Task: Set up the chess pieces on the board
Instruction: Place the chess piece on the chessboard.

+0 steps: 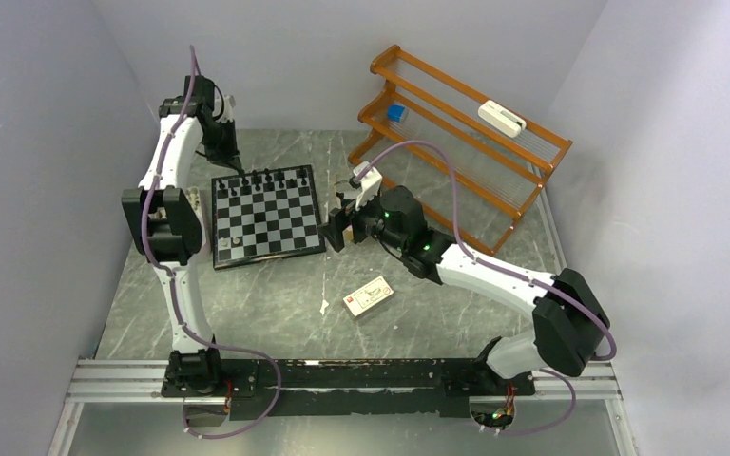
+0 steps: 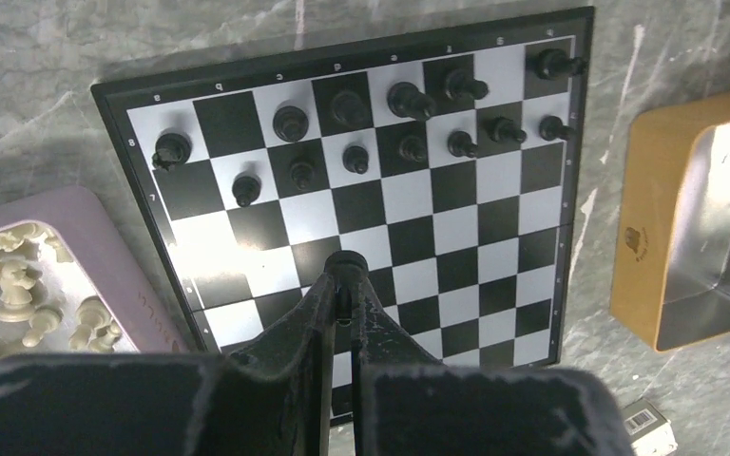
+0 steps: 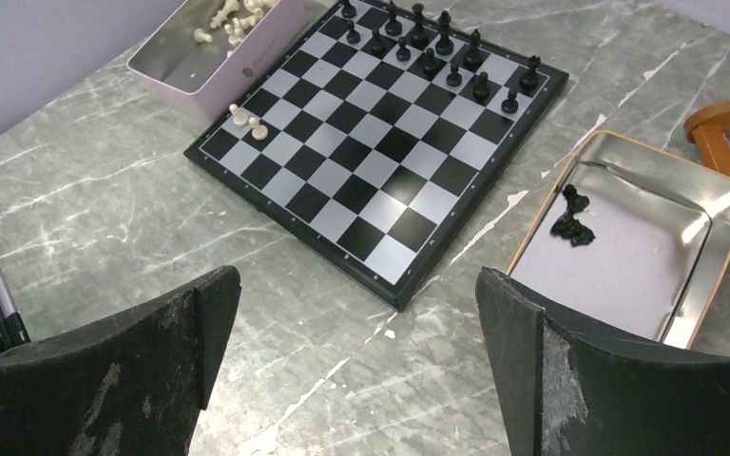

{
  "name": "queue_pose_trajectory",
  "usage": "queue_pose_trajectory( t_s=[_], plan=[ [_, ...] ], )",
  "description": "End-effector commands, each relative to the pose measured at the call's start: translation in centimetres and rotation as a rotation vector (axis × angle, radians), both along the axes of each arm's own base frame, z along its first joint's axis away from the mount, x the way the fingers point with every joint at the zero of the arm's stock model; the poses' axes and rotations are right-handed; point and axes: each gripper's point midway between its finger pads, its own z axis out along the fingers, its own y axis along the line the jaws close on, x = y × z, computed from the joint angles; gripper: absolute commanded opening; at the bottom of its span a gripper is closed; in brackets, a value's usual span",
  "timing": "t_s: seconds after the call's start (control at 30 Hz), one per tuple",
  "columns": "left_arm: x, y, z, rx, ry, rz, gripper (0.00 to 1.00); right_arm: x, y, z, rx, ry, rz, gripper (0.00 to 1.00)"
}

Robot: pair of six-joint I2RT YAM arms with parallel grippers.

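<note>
The board (image 1: 276, 228) lies left of centre, with black chess pieces (image 2: 407, 99) standing in its two far rows (image 1: 266, 180). My left gripper (image 2: 345, 277) hangs over the board's far left part, shut on a small black piece (image 2: 345, 262) pinched at its tips. Two white pieces (image 3: 247, 122) stand on a near corner of the board (image 3: 361, 142). Off the board's right edge, my right gripper (image 3: 356, 328) is open over bare table, nothing between its fingers (image 3: 204, 318). In the top view it (image 1: 335, 230) sits beside the board.
A pink tin (image 2: 105, 256) of white pieces lies by the board's left side. A tan tin (image 3: 713, 204) on the right holds a few black pieces (image 3: 570, 220). A wooden rack (image 1: 466, 142) stands far right, and a small card box (image 1: 369, 296) lies near centre.
</note>
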Motion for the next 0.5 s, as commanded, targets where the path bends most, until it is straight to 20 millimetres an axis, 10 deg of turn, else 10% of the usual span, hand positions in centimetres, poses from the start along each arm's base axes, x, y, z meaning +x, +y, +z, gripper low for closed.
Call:
queue_pose_trajectory(
  t_s=[0.0,0.47],
  plan=[
    [0.8,2.0,-0.1,-0.011,0.002,0.028,0.09,-0.1,-0.5,2.1,0.037,-0.03,-0.024,1.0],
    [3.2,4.7,-4.1,-0.018,0.033,0.083,0.09,-0.4,-0.7,3.5,0.061,-0.049,-0.02,1.0]
  ],
)
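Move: The black chess piece held in the left hand is bound for the empty far-row square beside the corner rook, about 3 cm ahead, 5 cm to the left and 14 cm below. The corner rook stands some 9 cm left and 3 ahead; on the square's other side a bishop, 2 cm left and 4 ahead. The nearest pawn is 5 cm left and level. From the right hand that square lies roughly 15 cm ahead, 30 left and 20 below. Leftwards and down together, the left hand carries the black piece about 4.5 cm to its left, sinking some 4 cm and easing forward a couple of centimetres, towards the empty square by the corner rook. The fingers keep their pinch, base of the piece downward, and the wrist turns barely 5 degrees counter-clockwise. ##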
